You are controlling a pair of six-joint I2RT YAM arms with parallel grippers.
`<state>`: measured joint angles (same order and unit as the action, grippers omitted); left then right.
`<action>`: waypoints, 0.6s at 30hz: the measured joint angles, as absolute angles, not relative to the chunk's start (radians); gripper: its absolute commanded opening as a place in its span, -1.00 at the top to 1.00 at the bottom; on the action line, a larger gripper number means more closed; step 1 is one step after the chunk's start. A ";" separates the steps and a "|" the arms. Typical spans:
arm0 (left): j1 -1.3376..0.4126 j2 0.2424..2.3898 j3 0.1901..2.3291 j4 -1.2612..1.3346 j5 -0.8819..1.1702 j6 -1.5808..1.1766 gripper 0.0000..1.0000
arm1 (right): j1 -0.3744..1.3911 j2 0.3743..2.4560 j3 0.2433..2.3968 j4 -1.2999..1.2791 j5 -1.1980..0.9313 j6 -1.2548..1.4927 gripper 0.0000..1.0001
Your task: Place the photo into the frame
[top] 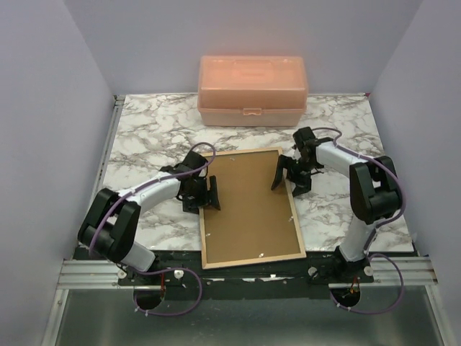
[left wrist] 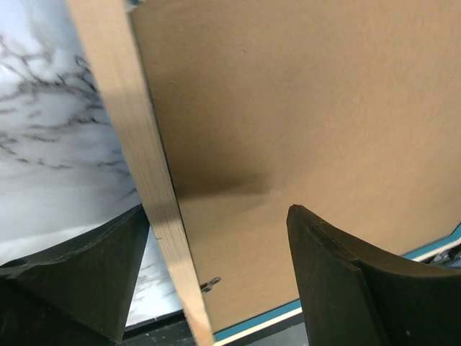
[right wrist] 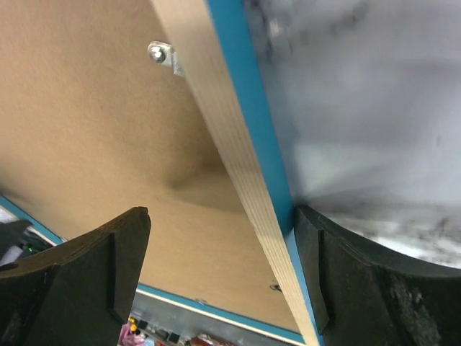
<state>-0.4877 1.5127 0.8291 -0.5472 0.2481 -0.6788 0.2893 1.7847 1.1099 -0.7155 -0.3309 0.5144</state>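
The frame [top: 202, 238] lies flat on the marble table with a brown backing board [top: 248, 209] filling it. The photo is hidden. My left gripper [top: 204, 198] is open and straddles the left rim. In the left wrist view that light wood rim [left wrist: 148, 187] runs between the fingers [left wrist: 338, 281] of the gripper [left wrist: 216, 267], above the board [left wrist: 302, 108]. My right gripper [top: 289, 180] is open astride the right rim. The right wrist view shows the rim [right wrist: 230, 166] with its blue outer side next to one finger [right wrist: 346, 274] of the gripper [right wrist: 223, 267].
A peach plastic box [top: 252, 90] with a lid stands at the back of the table [top: 144, 137]. Pale walls enclose the left, right and back. A small metal clip [right wrist: 164, 56] sits on the board by the right rim.
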 measured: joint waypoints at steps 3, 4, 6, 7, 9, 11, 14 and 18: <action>-0.511 1.478 0.797 -0.543 0.248 -0.697 -0.53 | 0.293 1.867 1.225 -0.737 -0.321 0.516 -0.75; -0.526 1.466 0.786 -0.547 0.248 -0.705 -0.53 | 0.295 1.897 1.270 -0.741 -0.317 0.516 -0.75; -0.542 1.455 0.770 -0.553 0.252 -0.722 -0.53 | 0.307 1.961 1.371 -0.743 -0.306 0.516 -0.75; -0.564 1.442 0.760 -0.556 0.257 -0.733 -0.53 | 0.317 1.993 1.424 -0.743 -0.300 0.516 -0.75; -0.590 1.423 0.740 -0.559 0.268 -0.764 -0.53 | 0.345 2.058 1.527 -0.733 -0.286 0.516 -0.75; -0.617 1.404 0.719 -0.567 0.287 -0.801 -0.53 | 0.381 2.112 1.617 -0.727 -0.269 0.515 -0.75; -0.661 1.391 0.700 -0.577 0.316 -0.857 -0.53 | 0.431 2.173 1.718 -0.727 -0.236 0.514 -0.75; -0.733 1.396 0.700 -0.574 0.357 -0.908 -0.56 | 0.463 2.201 1.777 -0.735 -0.200 0.518 -0.81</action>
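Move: The photo frame lies back-up on the table, and its rails run between my open fingers. Its middle is about 16 cm to the right of my left hand, level fore and aft, and its near-left corner some 22 cm straight back. From my right hand the middle is about 15 cm left and 7 cm back, the far-right corner some 15 cm ahead and 3 cm left. The pink toolbox's middle stands roughly 33 cm ahead and 15 cm left of my right hand. I turn the frame counter-clockwise with both hands, fingers staying open astride the long rails. My right hand, its outer finger still against the right rail, sweeps about 13 cm forward and 10 cm left towards the toolbox, easing off at the end, fingertips tilting forward some 15 degrees. My left hand draws the left rail back and somewhat right, about 10 cm, fingertips tilting back. ##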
